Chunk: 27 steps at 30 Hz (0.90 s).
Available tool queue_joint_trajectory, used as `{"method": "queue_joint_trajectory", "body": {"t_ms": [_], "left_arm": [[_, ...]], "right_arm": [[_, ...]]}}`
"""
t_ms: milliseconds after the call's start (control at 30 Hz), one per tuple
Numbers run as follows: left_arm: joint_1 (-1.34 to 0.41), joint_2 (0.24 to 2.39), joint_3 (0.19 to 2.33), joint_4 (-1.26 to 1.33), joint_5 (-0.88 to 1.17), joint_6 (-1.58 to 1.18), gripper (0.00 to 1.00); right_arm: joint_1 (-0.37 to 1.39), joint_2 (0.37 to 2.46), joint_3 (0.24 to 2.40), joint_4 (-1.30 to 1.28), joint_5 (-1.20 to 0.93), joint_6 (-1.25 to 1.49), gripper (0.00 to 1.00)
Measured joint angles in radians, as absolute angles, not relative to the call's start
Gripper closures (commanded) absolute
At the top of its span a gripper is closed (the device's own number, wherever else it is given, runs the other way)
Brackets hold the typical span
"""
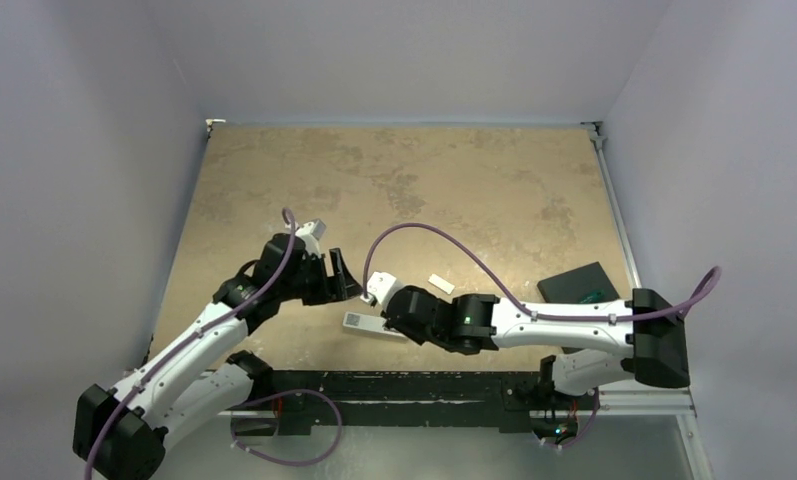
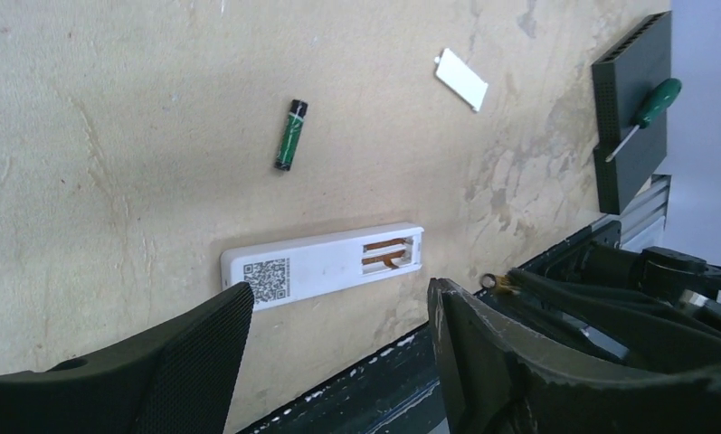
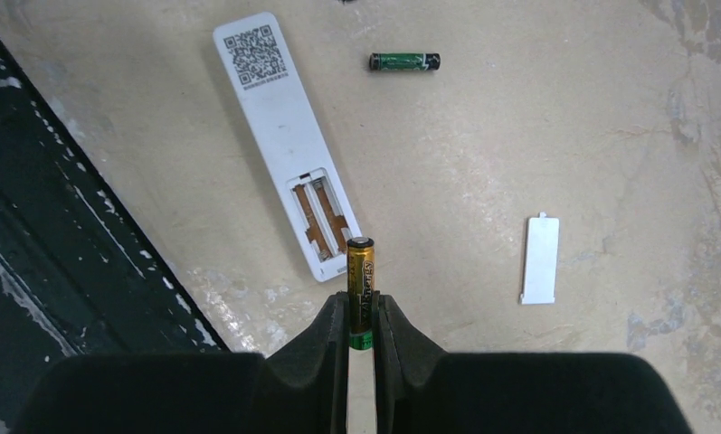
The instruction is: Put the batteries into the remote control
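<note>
The remote control lies back up near the table's front edge, its battery recess uncovered and holding nothing. My right gripper is shut on the gold-copper battery, which sticks out past the fingertips just above the recess end. The dark battery lies loose on the table beyond the remote. In the left wrist view the remote control lies just ahead of my left gripper, which is open with nothing between its fingers; the dark battery lies farther out.
A small white battery cover lies loose to the right of the remote. A black flat pad with a green-handled screwdriver on it sits at the right. The black front rail runs close beside the remote.
</note>
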<state>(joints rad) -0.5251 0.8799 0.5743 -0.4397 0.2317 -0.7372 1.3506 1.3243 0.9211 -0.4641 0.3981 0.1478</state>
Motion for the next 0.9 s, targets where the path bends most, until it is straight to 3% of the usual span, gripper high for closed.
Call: {"method": "queue_joint_trajectory", "body": {"t_ms": [333,900], "left_arm": [[-0.525,0.785,0.738,-0.547,0.201,-0.634,0.29],[-0.525,0.605,0.784,-0.606,0.06,-0.534,0.25]], "right_arm": [[1.294,1.436,0.962,-0.506,0.313,0.066,1.0],[1.242,1.57,1.027,-0.53,0.207,-0.02,1.0]]}}
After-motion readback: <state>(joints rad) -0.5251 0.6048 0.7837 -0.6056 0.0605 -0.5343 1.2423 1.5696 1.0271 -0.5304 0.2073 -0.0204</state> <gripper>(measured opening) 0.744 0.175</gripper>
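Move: From the right hand, which already holds the gold battery, the remote's open battery compartment lies roughly 3 cm to the left, 1 cm ahead and 9 cm below. Of its neighbours, the loose green battery is about 11 cm ahead and 8 cm left of this hand, the white battery cover some 11 cm ahead and 8 cm right, both about 10 cm down. The empty left hand has the compartment roughly 11 cm to its right, 3 cm back and 9 cm below. The right hand keeps its pinch on the gold battery and sinks about 5 cm towards the open compartment, easing barely a centimetre forward as the wrist steepens by some 15 degrees, so that the fingers point more nearly straight down. Meanwhile the left hand, open and empty, climbs away from the remote by about 11 cm, then also drifts off to the left by about 4 cm, its fingers tipping up some 25 degrees. ##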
